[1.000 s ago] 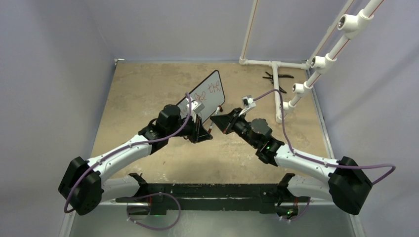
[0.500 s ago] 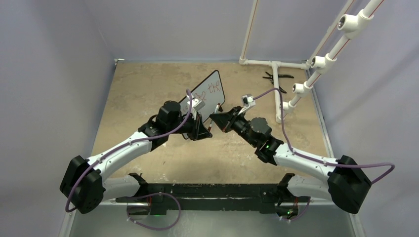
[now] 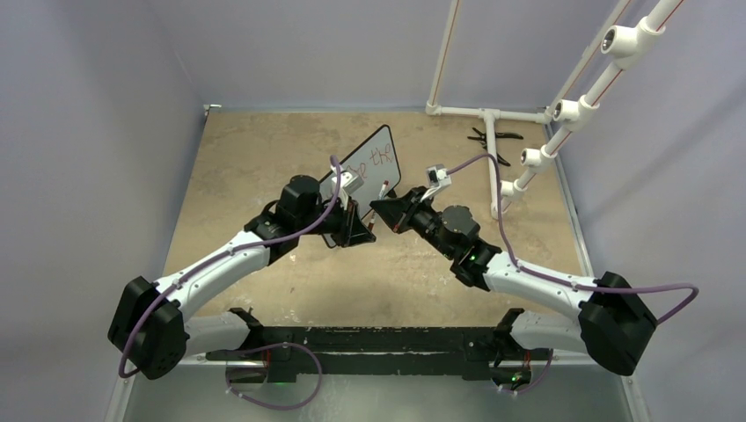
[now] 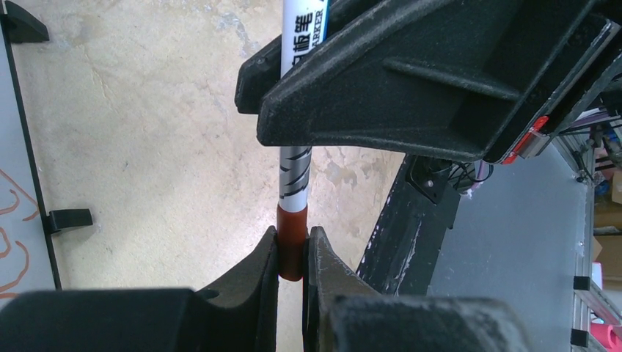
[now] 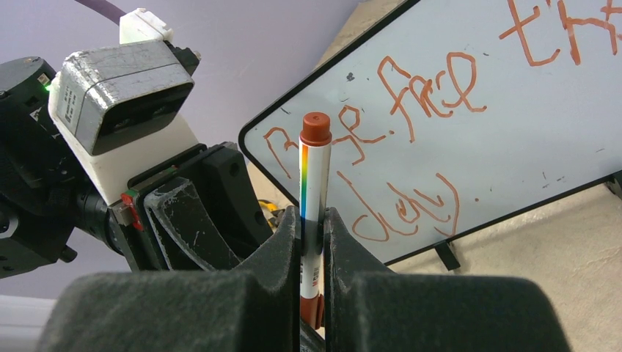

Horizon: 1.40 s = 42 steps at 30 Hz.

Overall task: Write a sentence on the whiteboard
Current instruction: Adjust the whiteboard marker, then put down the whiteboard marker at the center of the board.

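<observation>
The whiteboard (image 3: pixel 378 171) stands tilted at the table's middle back, on small black feet. The sentence (image 5: pixel 433 88), in red handwriting, runs in two lines across the whiteboard (image 5: pixel 513 169). The board's black edge (image 4: pixel 15 147) also shows at the left of the left wrist view. A white marker (image 5: pixel 314 176) with red ends stands just in front of the board, held from both sides. My right gripper (image 5: pixel 313 216) is shut on its barrel. My left gripper (image 4: pixel 293 246) is shut on its red end (image 4: pixel 292 249). The two grippers (image 3: pixel 365 227) (image 3: pixel 381 211) meet tip to tip by the board's near corner.
A white pipe frame (image 3: pixel 489 119) lies and rises at the back right. A small black tool (image 3: pixel 493 137) lies beside it. Pale walls close the table on the left, back and right. The arms' black base rail (image 3: pixel 378 338) runs along the near edge.
Both grippers, still joined on the marker, have drifted slightly left and back toward the whiteboard. Neither grip has changed.
</observation>
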Tool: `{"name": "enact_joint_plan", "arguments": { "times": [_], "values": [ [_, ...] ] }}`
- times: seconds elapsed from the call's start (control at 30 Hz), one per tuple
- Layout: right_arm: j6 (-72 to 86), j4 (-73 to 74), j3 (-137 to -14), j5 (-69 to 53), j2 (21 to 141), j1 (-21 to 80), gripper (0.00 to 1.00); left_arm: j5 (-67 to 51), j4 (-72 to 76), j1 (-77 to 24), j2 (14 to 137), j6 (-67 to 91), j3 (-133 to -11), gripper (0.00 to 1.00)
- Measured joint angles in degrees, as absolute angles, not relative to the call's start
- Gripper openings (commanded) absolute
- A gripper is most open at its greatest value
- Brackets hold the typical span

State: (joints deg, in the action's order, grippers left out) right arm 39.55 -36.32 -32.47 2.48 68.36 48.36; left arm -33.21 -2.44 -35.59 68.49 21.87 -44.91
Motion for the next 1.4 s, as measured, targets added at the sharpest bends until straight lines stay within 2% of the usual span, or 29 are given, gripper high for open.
{"name": "enact_joint_plan", "arguments": {
  "times": [0.2, 0.23, 0.4, 0.47, 0.67, 0.73, 0.83, 1.07, 1.23, 1.37, 1.4],
  "values": [
    [39.6, -34.6, -33.2, 2.9, 67.7, 48.4, 0.0, -34.7, -2.4, -35.0, 68.9, 21.9, -44.9, 0.0],
    [39.7, -33.8, -33.5, 3.4, 67.2, 48.6, 0.0, -34.8, -2.4, -34.9, 69.0, 21.9, -45.0, 0.03],
    [40.2, -26.0, -36.5, 7.6, 63.7, 49.7, 0.03, -35.3, -2.3, -34.9, 68.9, 21.4, -46.0, 0.37],
    [40.2, -21.3, -37.4, 8.6, 61.8, 50.9, 0.03, -33.9, -0.9, -34.4, 68.3, 21.4, -47.1, 0.46],
    [38.4, -4.7, -43.2, 14.3, 61.4, 52.4, 0.0, -28.3, 2.3, -32.4, 63.6, 19.9, -50.5, 0.58],
    [37.3, -0.9, -44.5, 14.9, 62.7, 50.8, 0.01, -26.9, 2.5, -32.1, 62.7, 19.2, -52.2, 0.65],
    [35.9, 2.7, -44.8, 13.8, 64.9, 45.6, 0.03, -24.6, 1.6, -32.1, 62.5, 18.2, -55.4, 0.69],
    [32.9, 6.9, -43.2, 13.6, 70.3, 36.3, 0.29, -18.1, -3.6, -27.9, 65.4, 16.9, -63.7, 0.72],
    [32.0, 6.9, -40.4, 13.6, 72.3, 33.4, 0.69, -12.9, -6.5, -19.3, 67.9, 17.1, -66.5, 0.73],
    [31.3, 6.5, -39.7, 14.1, 72.2, 31.7, 0.88, -6.4, -8.5, -13.9, 67.5, 17.4, -65.6, 0.73],
    [31.1, 6.3, -39.7, 14.1, 71.9, 31.6, 0.89, -4.8, -8.6, -13.3, 67.0, 17.4, -64.9, 0.74]
  ]
}}
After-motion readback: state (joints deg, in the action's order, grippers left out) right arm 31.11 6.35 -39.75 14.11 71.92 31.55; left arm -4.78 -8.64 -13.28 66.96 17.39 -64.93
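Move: My left fingers still pinch the marker's cap end; the marker's middle lies about 5 cm ahead, 1 cm to the right and 2 cm higher, and the whiteboard's middle some 19 cm ahead, 5 cm left, 8 cm below. My right fingers grip the barrel. From them, the bare spot for the marker is about 5 cm ahead, 14 cm right and 22 cm down; the whiteboard's middle is about 13 cm ahead, 6 cm left, 14 cm lower. I open my left hand off the cap and carry it up, forward and left, about 15 cm each way, turning some 50 degrees counter-clockwise as it clears the board. My right hand keeps the marker, lifts briefly, then sweeps about 15 cm right and down, a little forward, tipping its fingers towards the table, and opens wide near the end to let the marker go. ##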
